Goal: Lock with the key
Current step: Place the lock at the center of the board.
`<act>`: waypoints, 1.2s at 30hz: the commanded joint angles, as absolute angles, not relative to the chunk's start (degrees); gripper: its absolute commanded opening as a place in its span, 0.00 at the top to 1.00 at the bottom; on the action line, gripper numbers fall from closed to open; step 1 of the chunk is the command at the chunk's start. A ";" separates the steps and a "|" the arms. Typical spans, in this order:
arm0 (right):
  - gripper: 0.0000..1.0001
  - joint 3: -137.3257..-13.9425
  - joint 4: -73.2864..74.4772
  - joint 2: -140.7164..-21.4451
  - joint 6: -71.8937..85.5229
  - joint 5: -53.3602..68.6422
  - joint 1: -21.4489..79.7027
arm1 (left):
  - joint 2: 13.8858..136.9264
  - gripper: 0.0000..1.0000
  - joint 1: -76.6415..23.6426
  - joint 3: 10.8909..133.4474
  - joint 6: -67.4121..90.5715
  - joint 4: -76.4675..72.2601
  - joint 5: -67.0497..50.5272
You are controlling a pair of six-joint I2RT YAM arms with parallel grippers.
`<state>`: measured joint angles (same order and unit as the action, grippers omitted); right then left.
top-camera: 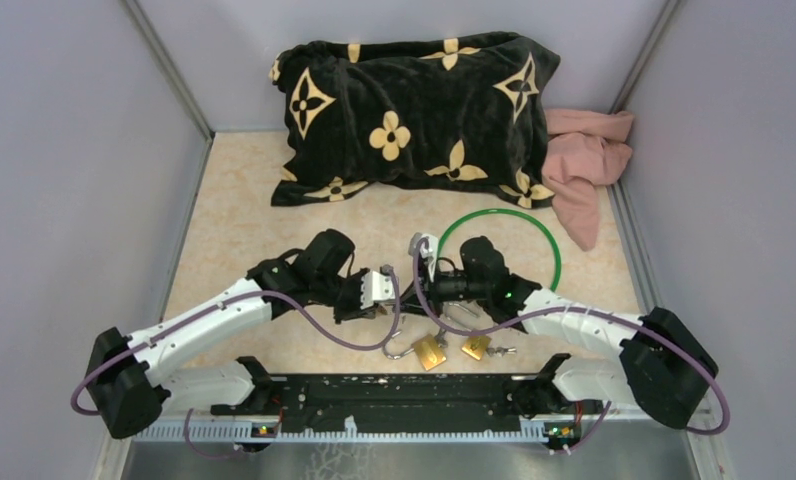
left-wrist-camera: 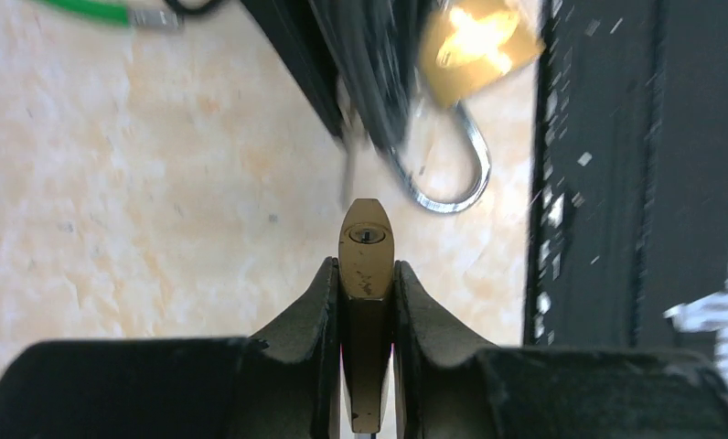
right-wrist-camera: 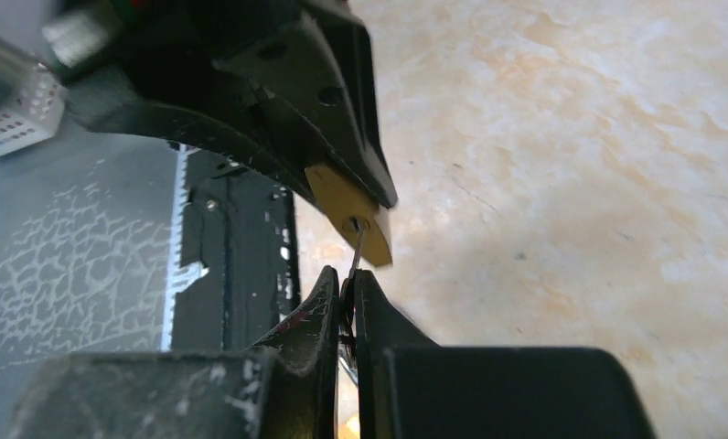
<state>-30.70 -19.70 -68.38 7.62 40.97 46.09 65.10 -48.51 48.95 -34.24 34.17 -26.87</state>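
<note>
My left gripper (left-wrist-camera: 367, 271) is shut on a brass padlock (left-wrist-camera: 367, 229), its keyhole end poking out past the fingertips. In the right wrist view the same padlock (right-wrist-camera: 353, 212) sits in the left fingers (right-wrist-camera: 287, 101), and the thin blade of the key (right-wrist-camera: 356, 254) reaches up with its tip at the keyhole. My right gripper (right-wrist-camera: 348, 285) is shut on the key's head. From above, the left gripper (top-camera: 382, 290) and right gripper (top-camera: 424, 288) face each other at mid-table, almost touching.
Two more brass padlocks (top-camera: 430, 351) (top-camera: 476, 346) lie near the front, by the black rail (top-camera: 404, 395). A green ring (top-camera: 494, 212) lies behind the right arm. A black patterned pillow (top-camera: 414, 115) and pink cloth (top-camera: 584, 160) are at the back.
</note>
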 commanded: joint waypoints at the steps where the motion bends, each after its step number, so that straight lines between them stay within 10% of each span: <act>1: 1.00 -29.43 -20.40 -62.45 7.56 34.35 43.66 | 64.24 1.00 -48.61 42.95 -44.41 34.53 -17.51; 21: 1.00 -29.87 -25.83 -70.19 17.12 30.09 43.42 | 73.30 1.00 -26.59 41.91 -38.64 32.23 -25.13; 29: 1.00 -33.45 -27.59 -77.58 18.26 27.68 48.25 | 70.91 0.03 -25.30 34.93 -40.28 18.07 -14.15; 36: 1.00 -37.21 -31.82 -85.87 22.92 25.24 49.95 | 66.88 0.01 -23.50 36.59 -36.60 15.80 -9.45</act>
<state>-33.12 -25.78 -82.02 19.57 27.46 48.82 70.19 -24.77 34.74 -38.63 19.99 -12.45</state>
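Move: The left hand holds the lock, bound for an open patch of board about 7 cm ahead of it, 11 to its left and 11 below. The middle open padlock lies roughly 11 cm to its right and 8 back, on the table. The right hand holds the key with its tip close to the keyhole; that patch is about 6 cm ahead of the right hand, 18 to its left and 13 below, and the same open padlock some 4 cm to its right and 9 back. The left hand carries the lock away from the key, first quickly down and left about 7 cm, then forward and left over the board while turning some 20 degrees counter-clockwise and sinking the last few centimetres, where its fingers spread wide, let go of the lock and begin to rise forward around it. The right hand, still pinching the key, draws back about 3 cm to the right and as much forward with a small clockwise turn, then sinks roughly 5 cm and swings left towards the released lock. ##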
